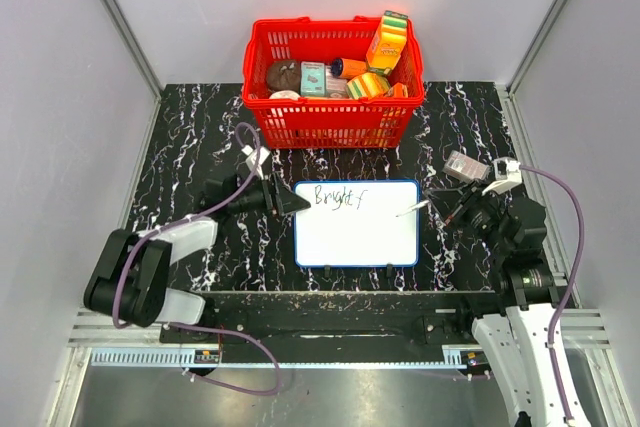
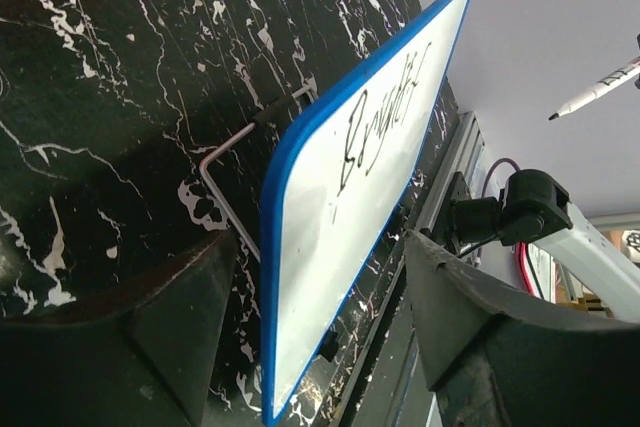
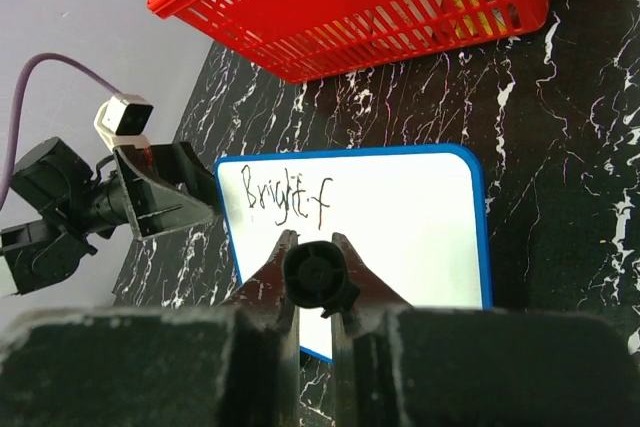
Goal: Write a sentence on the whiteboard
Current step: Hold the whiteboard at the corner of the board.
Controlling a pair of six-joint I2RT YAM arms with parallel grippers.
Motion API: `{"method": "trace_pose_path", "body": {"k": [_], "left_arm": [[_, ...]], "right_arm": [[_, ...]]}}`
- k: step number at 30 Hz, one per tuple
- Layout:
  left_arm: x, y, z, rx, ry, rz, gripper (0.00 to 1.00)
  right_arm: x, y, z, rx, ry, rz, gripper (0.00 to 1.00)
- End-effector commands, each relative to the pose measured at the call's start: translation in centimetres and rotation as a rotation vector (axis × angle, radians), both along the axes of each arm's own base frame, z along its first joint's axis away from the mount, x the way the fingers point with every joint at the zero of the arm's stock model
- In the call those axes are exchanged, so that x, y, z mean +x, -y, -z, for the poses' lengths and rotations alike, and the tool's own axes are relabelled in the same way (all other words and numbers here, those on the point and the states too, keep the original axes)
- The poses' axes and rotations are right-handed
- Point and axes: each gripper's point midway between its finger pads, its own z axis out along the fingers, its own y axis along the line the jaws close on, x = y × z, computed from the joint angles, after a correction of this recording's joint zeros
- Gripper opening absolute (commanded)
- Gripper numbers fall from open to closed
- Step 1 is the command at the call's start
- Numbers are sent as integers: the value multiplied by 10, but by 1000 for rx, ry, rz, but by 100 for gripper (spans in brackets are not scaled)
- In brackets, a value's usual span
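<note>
The whiteboard (image 1: 356, 237) lies in the middle of the table, blue-rimmed. Its sentence (image 1: 340, 197) reads "Bright f" along the top edge. My left gripper (image 1: 290, 200) is open at the board's upper left corner. In the left wrist view its fingers (image 2: 170, 327) stand either side of the whiteboard (image 2: 370, 197) rim with gaps. My right gripper (image 1: 447, 209) is shut on a black marker (image 1: 413, 208). The marker's tip points at the board's right part, right of the lettering. The right wrist view shows the marker (image 3: 315, 272) end-on over the whiteboard (image 3: 400, 217).
A red basket (image 1: 333, 122) full of groceries stands behind the board. A small grey packet (image 1: 466, 165) lies at the right, near my right arm. A wire stand (image 2: 225, 162) sticks out under the board's edge. Grey walls close in on both sides.
</note>
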Motion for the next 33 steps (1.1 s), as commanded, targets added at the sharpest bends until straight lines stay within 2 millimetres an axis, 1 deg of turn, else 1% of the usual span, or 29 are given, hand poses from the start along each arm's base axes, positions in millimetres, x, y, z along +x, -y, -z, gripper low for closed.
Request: {"method": "trace_pose_path", "body": {"k": [1, 2, 4, 5, 6, 8, 9, 10, 13, 15, 16, 17, 19, 20, 22, 23, 24, 26, 27, 28, 29, 30, 31, 33], "left_arm": [[15, 10, -22, -40, 146, 92, 66], [15, 12, -24, -51, 161, 110, 55], [15, 14, -23, -67, 160, 125, 44], [15, 15, -26, -78, 177, 137, 39], [14, 16, -26, -82, 178, 144, 26], [14, 17, -22, -83, 173, 155, 15], [13, 17, -21, -82, 168, 156, 3], [13, 17, -19, -83, 162, 157, 0], [10, 13, -14, -72, 165, 129, 0], [9, 9, -7, -52, 163, 91, 0], [7, 8, -9, -50, 177, 80, 0], [7, 4, -3, -29, 170, 55, 0], [4, 1, -1, -15, 176, 38, 0], [0, -2, 5, -3, 166, 25, 0], [-5, -6, 6, 15, 175, 9, 0], [-8, -8, 10, 24, 165, -3, 0], [-9, -10, 10, 28, 167, -10, 0], [-13, -14, 12, 52, 172, -28, 0], [-14, -16, 12, 60, 174, -36, 0], [-15, -18, 14, 83, 181, -40, 0], [-15, -21, 16, 97, 180, -54, 0], [-14, -22, 15, 99, 189, -64, 0], [-14, -23, 15, 104, 199, -72, 0], [-11, -24, 13, 107, 208, -82, 0]], "right_arm": [[9, -7, -12, 35, 59, -33, 0], [10, -7, -11, 38, 59, -37, 0], [14, -10, -12, 42, 66, -52, 0], [15, -12, -14, 44, 75, -66, 0], [17, -14, -15, 45, 76, -81, 0], [20, -15, -16, 44, 81, -83, 0], [23, -15, -18, 40, 90, -82, 0], [24, -15, -19, 42, 91, -84, 0], [31, -16, -21, 42, 97, -81, 0], [36, -16, -22, 38, 103, -75, 0], [38, -15, -22, 33, 106, -68, 0], [38, -19, -23, 29, 109, -77, 0], [42, -20, -24, 20, 118, -59, 0], [42, -23, -24, 17, 121, -63, 0], [43, -36, -23, -7, 129, -67, 0], [44, -40, -24, -24, 141, -66, 0], [44, -52, -21, -34, 145, -73, 0], [46, -61, -25, -50, 176, -73, 0], [50, -62, -22, -64, 174, -43, 0], [47, -70, -22, -68, 183, -56, 0], [47, -72, -23, -73, 203, -55, 0], [51, -69, -23, -81, 209, -14, 0], [49, -73, -24, -82, 222, -16, 0], [52, -71, -25, -93, 251, 15, 0]]}}
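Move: The whiteboard's near-side, upper-left corner is almost between the open left fingers: about 3 cm ahead, 1 cm right and level. From this hand the "Bright f" writing sits some 11 cm right and 1 cm ahead, the red basket about 26 cm ahead and 8 cm right. From the right hand, the final f is roughly 12 cm left, 3 cm ahead and 10 cm below, and the clear box 11 cm ahead, 9 cm right. Ease the left gripper a further 1–2 cm to the right around the whiteboard's left rim, just below its upper-left corner, and close the fingers to pinch that rim. Keep the pinch and drag it back some 3 cm and slightly left. Meanwhile carry the still-held marker forward about 3 cm, then swing it left some 7 cm towards the end of the writing. ##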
